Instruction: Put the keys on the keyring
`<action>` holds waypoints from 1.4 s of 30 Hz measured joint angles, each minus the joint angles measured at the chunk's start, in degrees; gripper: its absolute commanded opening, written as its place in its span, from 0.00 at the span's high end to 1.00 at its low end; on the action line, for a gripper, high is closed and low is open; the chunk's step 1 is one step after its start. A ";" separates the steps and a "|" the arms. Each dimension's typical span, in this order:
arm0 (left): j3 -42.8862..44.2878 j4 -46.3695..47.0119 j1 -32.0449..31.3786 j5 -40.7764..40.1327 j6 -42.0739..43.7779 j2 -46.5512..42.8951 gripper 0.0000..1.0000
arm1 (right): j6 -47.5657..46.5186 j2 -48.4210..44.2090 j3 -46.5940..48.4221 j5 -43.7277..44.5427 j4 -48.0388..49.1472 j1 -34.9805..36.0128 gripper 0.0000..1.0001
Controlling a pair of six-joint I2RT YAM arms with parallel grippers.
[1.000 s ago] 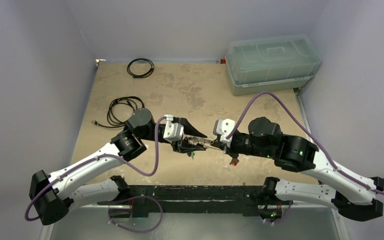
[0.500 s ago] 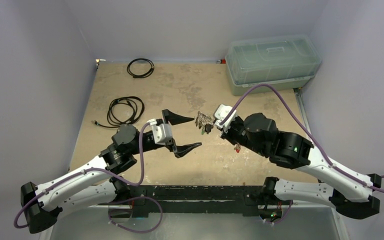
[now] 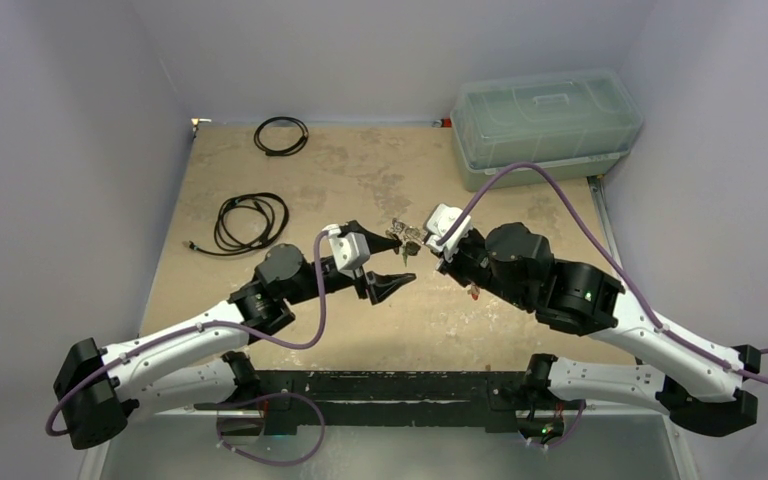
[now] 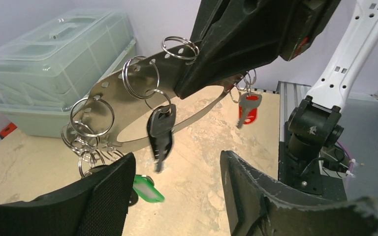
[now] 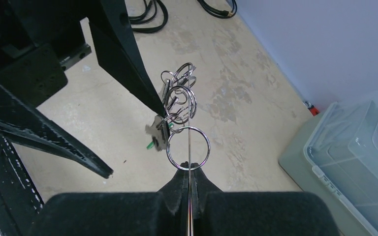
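Note:
The keyring [image 4: 128, 105], a flat silver oval plate with several split rings, hangs in the air. My right gripper [image 5: 189, 173] is shut on its edge, and in the right wrist view the keyring [image 5: 189, 123] shows edge-on. A black key [image 4: 160, 135], a red key [image 4: 247, 109] and a green tag [image 4: 147, 189] dangle from its rings. My left gripper [image 4: 177, 167] is open just below the plate, and the black key's tip hangs above its gap. From above, the left gripper [image 3: 400, 260] faces the keyring [image 3: 405, 238] at mid-table.
A clear lidded plastic box [image 3: 545, 125] stands at the back right. A thin black cable loop [image 3: 281, 135] lies at the back, and a coiled cord bundle [image 3: 250, 222] lies behind the left arm. The right arm's base [image 4: 315, 142] sits at the table's edge.
The left gripper let go, opened wide and backed off, then came forward to the keyring with its jaws narrower. The right gripper carried the keyring farther back.

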 measured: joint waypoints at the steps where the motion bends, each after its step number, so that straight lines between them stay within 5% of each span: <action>1: -0.11 0.76 -0.02 -0.17 -0.09 0.63 0.40 | 0.02 -0.02 0.07 -0.33 0.02 0.00 1.00; 17: -0.15 6.32 -0.02 -0.31 -0.11 5.64 0.65 | 0.68 -0.02 0.11 -3.65 0.44 0.00 1.00; 23: -0.15 6.82 -0.02 0.20 -0.20 6.93 1.00 | 1.05 -0.02 0.09 -4.09 0.46 0.00 1.00; 33: -0.11 4.81 -0.02 0.44 -0.39 5.95 1.00 | 2.95 -0.17 -1.01 -4.07 1.88 0.00 1.00; 42: 6.73 -12.59 -0.02 -1.44 -1.68 -1.27 1.00 | 7.76 -1.55 -7.87 -6.08 8.92 -0.02 1.00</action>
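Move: The dark key hanging from the metal keyring is almost between my open left fingers: about 2 cm ahead, 2 cm to the right and 1 cm lower. The keyring's middle, in my right grip, is roughly 5 cm right of my left hand and 1 cm ahead; the red-tagged key hangs some 11 cm right and 5 cm back, 4 cm lower. From my right hand, the dark key is around 4 cm left, level fore and aft, 2 cm below. I ease my left hand about 2 cm right, a little forward and down onto the dark key and shut my fingers on it, then draw it up nearly 3 cm and some 2.5 cm left, slightly back. My right hand keeps its pinch on the keyring, drifts about 2.5 cm left, and late on sinks some 2 cm as it tilts roughly 10 degrees. ##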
